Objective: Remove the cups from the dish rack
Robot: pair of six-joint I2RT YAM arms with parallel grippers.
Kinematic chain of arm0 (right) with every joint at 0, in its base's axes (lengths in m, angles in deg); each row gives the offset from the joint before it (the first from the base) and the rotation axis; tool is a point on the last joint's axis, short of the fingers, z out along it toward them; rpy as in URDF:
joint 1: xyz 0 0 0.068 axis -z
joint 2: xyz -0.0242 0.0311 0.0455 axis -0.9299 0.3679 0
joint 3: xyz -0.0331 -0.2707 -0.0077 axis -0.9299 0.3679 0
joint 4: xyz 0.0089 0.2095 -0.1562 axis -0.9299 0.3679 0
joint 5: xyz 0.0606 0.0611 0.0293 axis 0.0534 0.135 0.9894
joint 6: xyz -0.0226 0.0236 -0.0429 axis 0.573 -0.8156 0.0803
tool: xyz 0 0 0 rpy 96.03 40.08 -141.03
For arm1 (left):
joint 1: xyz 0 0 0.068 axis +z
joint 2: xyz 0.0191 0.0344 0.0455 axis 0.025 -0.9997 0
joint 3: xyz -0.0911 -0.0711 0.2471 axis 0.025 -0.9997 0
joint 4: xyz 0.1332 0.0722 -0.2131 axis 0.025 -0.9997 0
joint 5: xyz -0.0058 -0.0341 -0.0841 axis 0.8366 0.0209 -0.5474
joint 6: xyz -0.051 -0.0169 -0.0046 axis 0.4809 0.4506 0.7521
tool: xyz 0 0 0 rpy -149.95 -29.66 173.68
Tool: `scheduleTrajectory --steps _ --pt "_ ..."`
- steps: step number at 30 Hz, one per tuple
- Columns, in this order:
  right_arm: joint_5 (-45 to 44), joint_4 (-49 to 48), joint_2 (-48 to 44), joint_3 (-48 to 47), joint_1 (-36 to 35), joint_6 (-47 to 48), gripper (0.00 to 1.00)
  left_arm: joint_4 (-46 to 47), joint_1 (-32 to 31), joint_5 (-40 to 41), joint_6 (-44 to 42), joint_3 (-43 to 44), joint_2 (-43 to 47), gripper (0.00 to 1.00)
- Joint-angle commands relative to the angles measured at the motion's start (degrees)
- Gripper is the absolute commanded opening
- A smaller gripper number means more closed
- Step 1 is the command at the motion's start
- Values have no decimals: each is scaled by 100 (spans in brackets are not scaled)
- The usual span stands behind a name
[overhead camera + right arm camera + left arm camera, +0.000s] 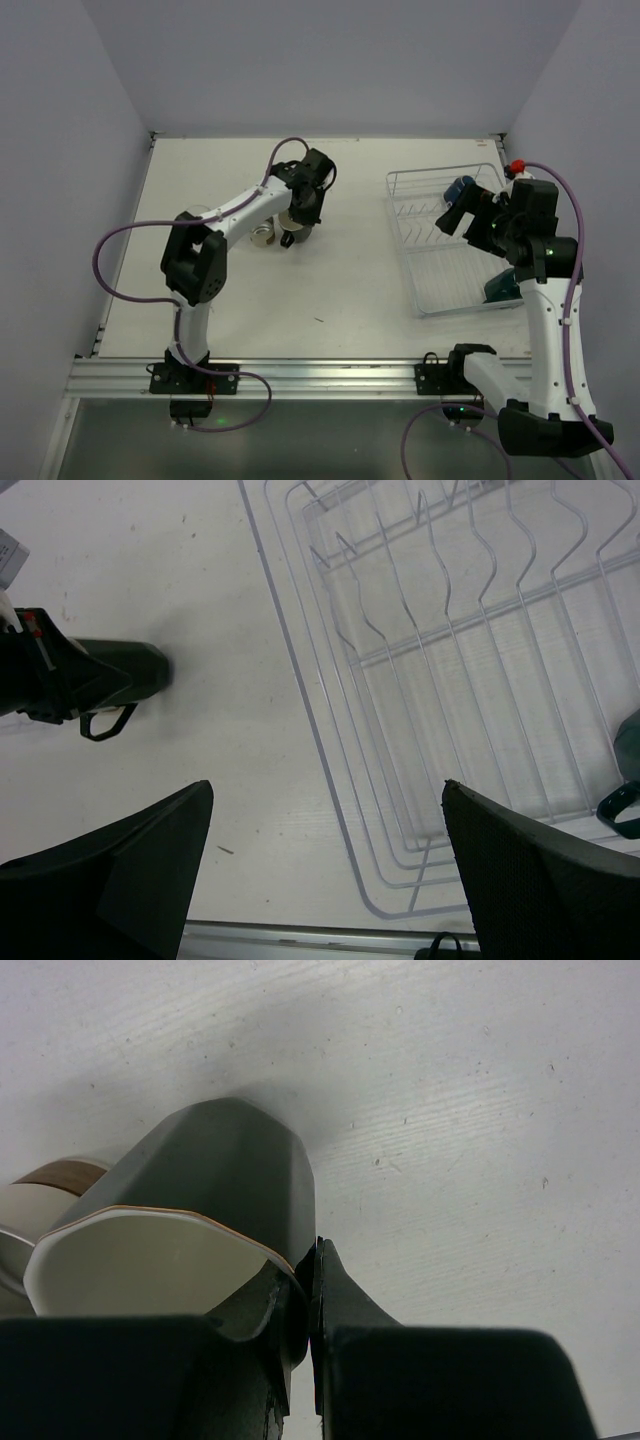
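My left gripper [300,222] is shut on the rim of a dark grey cup [220,1175] with a cream inside; one finger is inside the cup and one outside. The cup [297,238] is at mid-table, its base at or just above the surface, and in the right wrist view it [130,672] shows a handle. A cream cup [55,1188] with a brown band stands beside it [263,236]. The white wire dish rack [440,255] is on the right, with a blue cup [460,187] at its far end and a dark teal cup [500,290] at its near right. My right gripper [326,786] hangs open and empty over the rack's near left corner [400,880].
The metal rail [300,375] runs along the table's near edge, below the rack corner. White walls close in the table on the left, back and right. The left arm's purple cable [120,270] loops out over the left side.
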Motion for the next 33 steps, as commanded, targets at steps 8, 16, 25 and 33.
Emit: scheduleTrajectory --steps 8,16,25,33 --pt "-88 62 -104 25 -4 74 99 175 -25 124 -110 31 -18 0" --pt "-114 62 -130 77 -4 83 99 166 -42 70 -92 23 -45 7" --pt "-35 35 -121 156 -4 109 99 105 -86 404 -48 171 26 42" --pt "-394 202 -78 78 -4 197 99 -36 -112 844 48 435 192 48"
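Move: The grey-green mug is already in the left fingers, pinched by the right side of its rim; its middle is about 3 cm left of the hand, level fore and aft and roughly 5 cm below, with its table spot right under it. The cream cup stands some 11 cm left and 2 cm back, the clear glass about 25 cm left and 2 cm ahead. From the right hand the mug is roughly 33 cm left, 10 cm ahead and 22 cm lower. Still pinching the mug's rim, the left hand presses the last 1 cm down to the table and stays there briefly, then opens its fingers to nearly half and lets go, one finger on the inner side of the rim and one outside. It then starts to ease forward and up, about 1 cm each, barely tilting. ##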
